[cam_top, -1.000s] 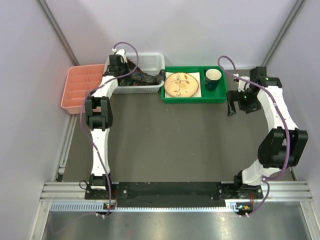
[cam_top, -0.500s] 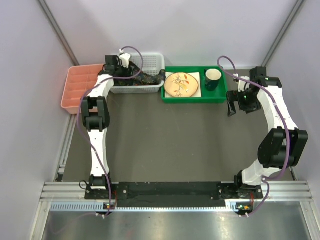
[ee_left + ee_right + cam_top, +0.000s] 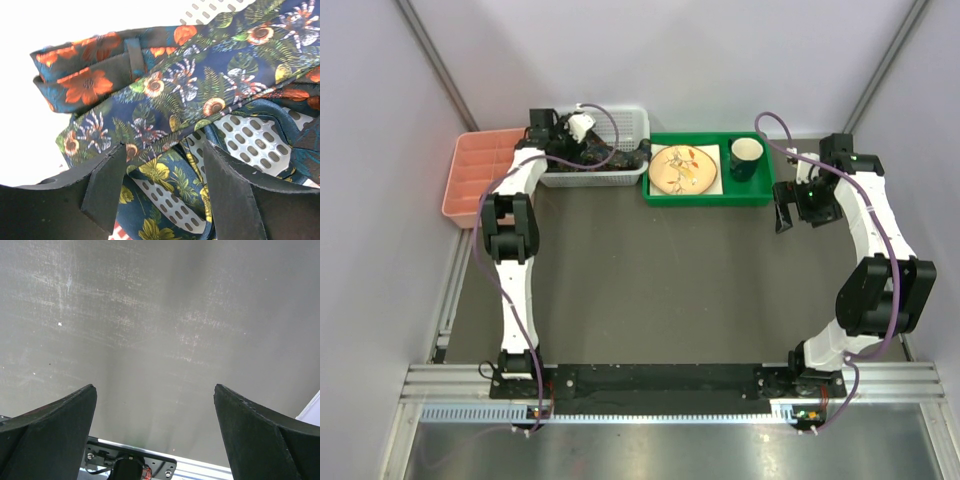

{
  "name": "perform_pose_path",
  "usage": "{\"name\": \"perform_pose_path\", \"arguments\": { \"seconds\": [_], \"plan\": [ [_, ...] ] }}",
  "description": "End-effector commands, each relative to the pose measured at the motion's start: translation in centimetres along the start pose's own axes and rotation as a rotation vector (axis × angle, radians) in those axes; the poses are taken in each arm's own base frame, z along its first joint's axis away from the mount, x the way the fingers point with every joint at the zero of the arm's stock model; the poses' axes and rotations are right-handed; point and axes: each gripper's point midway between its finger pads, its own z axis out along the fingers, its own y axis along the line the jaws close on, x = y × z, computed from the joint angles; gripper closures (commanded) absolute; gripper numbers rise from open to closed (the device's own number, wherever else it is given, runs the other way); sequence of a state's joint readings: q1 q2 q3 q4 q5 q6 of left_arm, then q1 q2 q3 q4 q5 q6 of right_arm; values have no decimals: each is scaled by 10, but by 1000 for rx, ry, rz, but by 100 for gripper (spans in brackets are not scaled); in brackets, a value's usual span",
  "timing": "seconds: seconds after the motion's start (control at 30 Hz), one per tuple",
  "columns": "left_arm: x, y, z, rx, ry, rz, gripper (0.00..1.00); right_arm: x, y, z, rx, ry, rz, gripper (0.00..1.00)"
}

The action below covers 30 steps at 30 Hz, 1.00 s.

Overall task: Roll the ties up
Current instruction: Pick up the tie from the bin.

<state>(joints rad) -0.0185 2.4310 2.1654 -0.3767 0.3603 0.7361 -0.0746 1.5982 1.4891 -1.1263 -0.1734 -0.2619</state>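
Observation:
The ties (image 3: 615, 157) lie in a heap in the white perforated basket (image 3: 620, 122) at the back left. Up close they are dark navy with orange, green and yellow flowers, one folded thick end (image 3: 85, 75) at upper left and looser bands (image 3: 165, 172) below on the basket floor (image 3: 245, 137). My left gripper (image 3: 585, 135) is down in the basket, open (image 3: 164, 146), its fingers (image 3: 105, 185) either side of the loose fabric without clamping it. Over bare table at the right, my right gripper (image 3: 787, 208) hangs wide open (image 3: 154, 386) and empty.
A green tray (image 3: 660, 195) right of the basket holds a patterned plate (image 3: 682, 168) and a green mug (image 3: 746, 157). A pink divided tray (image 3: 480, 175) sits left of the basket. Grey walls close in both sides; the metal rail (image 3: 130, 460) runs along the near edge.
My left gripper has gone from shut to open over the ties, and its wrist has swung towards the front right inside the basket. The right arm has not moved.

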Motion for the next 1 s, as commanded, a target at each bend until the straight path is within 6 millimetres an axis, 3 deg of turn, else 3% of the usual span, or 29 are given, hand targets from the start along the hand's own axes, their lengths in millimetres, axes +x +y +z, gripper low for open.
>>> {"name": "perform_pose_path", "arguments": {
  "seconds": [0.0, 0.37, 0.43, 0.57, 0.8, 0.97],
  "plan": [
    [-21, 2, 6, 6, -50, 125, 34, -13, -1, -10, 15, -39, -24, 1],
    [-7, -10, 27, 34, -31, 198, 36, -14, -4, -7, 28, -36, -22, 1],
    [-4, -8, 30, 14, -25, 197, 42, -15, -4, -8, 27, -34, -20, 1],
    [-18, 7, 33, -63, -86, 182, 53, -14, -5, -7, 31, -30, -19, 1],
    [-45, 15, 30, -110, -206, 135, 54, -12, -5, -6, 33, -23, -23, 1],
    [-48, 15, 33, -105, -227, 133, 53, -11, -6, -5, 34, -22, -24, 1]
  ]
}}
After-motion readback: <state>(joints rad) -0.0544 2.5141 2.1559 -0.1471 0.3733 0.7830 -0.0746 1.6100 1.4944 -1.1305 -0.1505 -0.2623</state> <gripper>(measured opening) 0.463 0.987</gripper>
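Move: The nearest stretch of the navy flowered tie lies about 2 cm ahead of the left hand, 3 cm to its right and 3 cm below. The orange-flowered tie end is roughly 5 cm ahead, 7 cm right and 4 cm below. The salmon tray's middle sits some 21 cm left and 5 cm back, about 6 cm down. From the idle right hand, that navy stretch lies around 30 cm ahead, 50 cm left and 10 cm below. Dip the left gripper about 3.5 cm into the white bin, easing some 2 cm to the right, so the parted fingers straddle the navy tie. Partly close them low down to pinch a fold between the tips, then ease forward nearly 3 cm and up about 2 cm, tilting the fingertips up roughly 10 degrees and keeping that narrower gap. ##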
